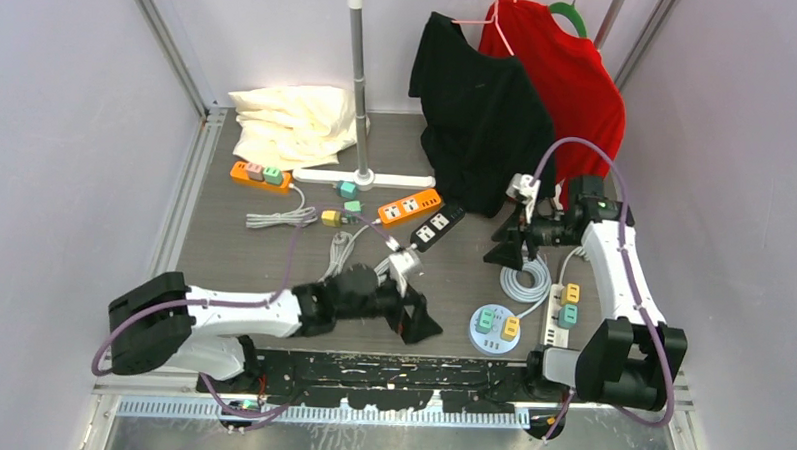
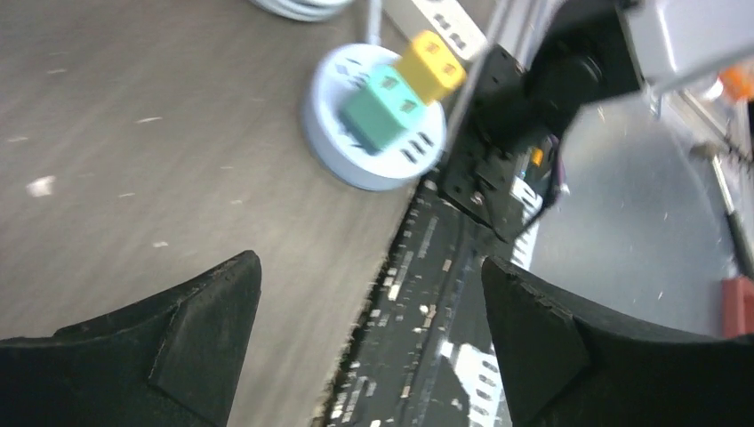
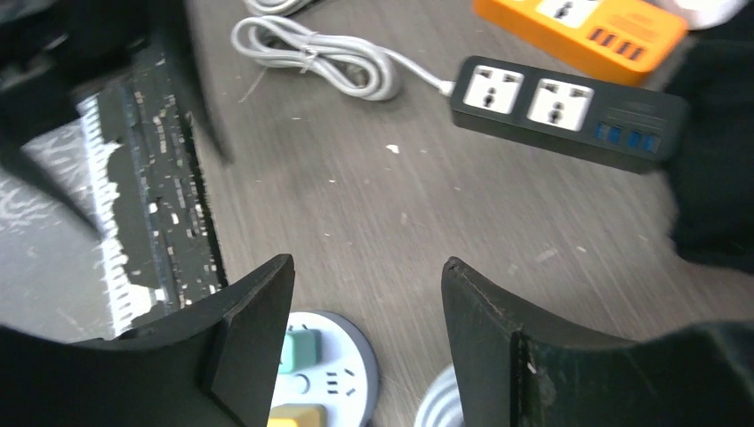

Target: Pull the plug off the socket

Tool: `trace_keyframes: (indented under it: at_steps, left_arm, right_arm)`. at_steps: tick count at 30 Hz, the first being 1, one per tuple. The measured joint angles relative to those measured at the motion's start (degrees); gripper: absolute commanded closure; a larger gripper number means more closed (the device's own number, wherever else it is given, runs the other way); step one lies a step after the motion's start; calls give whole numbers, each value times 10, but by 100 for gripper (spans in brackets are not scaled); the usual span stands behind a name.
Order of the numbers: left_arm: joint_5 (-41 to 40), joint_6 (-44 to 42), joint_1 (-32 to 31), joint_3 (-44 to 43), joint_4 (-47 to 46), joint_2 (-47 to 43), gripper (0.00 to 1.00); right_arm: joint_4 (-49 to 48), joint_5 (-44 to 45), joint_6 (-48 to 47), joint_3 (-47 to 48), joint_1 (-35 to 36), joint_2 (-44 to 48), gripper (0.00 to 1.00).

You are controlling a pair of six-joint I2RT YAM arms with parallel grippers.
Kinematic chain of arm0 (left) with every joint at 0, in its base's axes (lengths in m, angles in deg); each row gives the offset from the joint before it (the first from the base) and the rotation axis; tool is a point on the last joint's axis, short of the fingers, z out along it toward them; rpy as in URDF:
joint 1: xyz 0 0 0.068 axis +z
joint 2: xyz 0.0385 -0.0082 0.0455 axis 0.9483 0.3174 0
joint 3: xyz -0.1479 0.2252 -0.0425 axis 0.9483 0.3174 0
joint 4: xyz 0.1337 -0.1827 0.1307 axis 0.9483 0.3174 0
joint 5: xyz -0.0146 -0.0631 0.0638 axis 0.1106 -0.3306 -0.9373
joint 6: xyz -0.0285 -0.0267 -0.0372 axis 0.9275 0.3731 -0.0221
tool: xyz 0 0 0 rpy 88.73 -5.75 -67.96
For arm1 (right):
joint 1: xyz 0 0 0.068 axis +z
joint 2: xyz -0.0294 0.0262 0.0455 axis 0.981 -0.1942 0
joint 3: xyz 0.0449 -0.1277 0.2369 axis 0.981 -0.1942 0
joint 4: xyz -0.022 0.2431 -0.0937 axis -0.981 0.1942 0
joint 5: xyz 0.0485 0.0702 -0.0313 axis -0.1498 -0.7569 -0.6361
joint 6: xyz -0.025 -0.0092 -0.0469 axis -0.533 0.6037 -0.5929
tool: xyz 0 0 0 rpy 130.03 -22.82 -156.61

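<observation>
A round white socket [image 1: 495, 328] lies at the near middle-right of the table with a green plug [image 1: 484, 320] and a yellow plug [image 1: 510, 327] in it. It also shows in the left wrist view [image 2: 351, 142] with the green plug [image 2: 381, 108] and yellow plug [image 2: 429, 64], and partly in the right wrist view [image 3: 333, 369]. My left gripper [image 1: 421, 324] is open and empty, low over the table just left of the socket. My right gripper [image 1: 506, 251] is open and empty, raised above and behind the socket.
A white strip [image 1: 562, 309] with a yellow and a green plug lies right of the round socket, by a coiled grey cable [image 1: 526, 281]. A black strip [image 1: 436, 226], orange strips [image 1: 409, 205] [image 1: 261, 175], loose cables, a pillow [image 1: 290, 121] and hanging shirts [image 1: 509, 99] stand farther back.
</observation>
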Motion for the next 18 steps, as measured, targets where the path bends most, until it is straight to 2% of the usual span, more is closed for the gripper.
trace_keyframes:
  at_steps: [4,8,12,15,18]
  left_arm:
    - [-132,-32,-127,-17,0,18,8]
    - [-252,-13,-162,-96,60,77,8]
    - [-382,21,-198,-212,162,143,8]
    - [-447,62,-224,-303,254,198,8]
    - [-474,92,-236,-373,332,244,12]
  right_arm:
    - [2,-5,-6,-1,-68,23,33]
    - [-35,-1,42,-12,-92,49,33]
    - [-72,13,102,-16,-92,57,33]
    - [-86,35,143,-15,-86,55,33]
    - [-92,51,178,-9,-82,49,33]
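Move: The green plug in the round socket lies about 14 cm to the left hand's right, some 4 cm back and 8 cm below. Beside it, the yellow plug is about 19 cm right and 6 cm back of the hand, and the cable coil about 22 cm right and 5 cm ahead. The black socket lies roughly 16 cm ahead and 4 cm right. From the right hand, that green plug is about 14 cm back, 3 cm left and 12 cm below. Towards the round socket and its green plug, the empty left hand swings about 9 cm to the right at nearly constant height, first dipping some 4 cm back, then easing about 2 cm forward. It turns some 30 degrees, counter-clockwise with its left side rising, so the fingers point more forward and down; they stay wide open. The right hand clears off about 4 cm right and a little forward, turning clockwise, still open. ##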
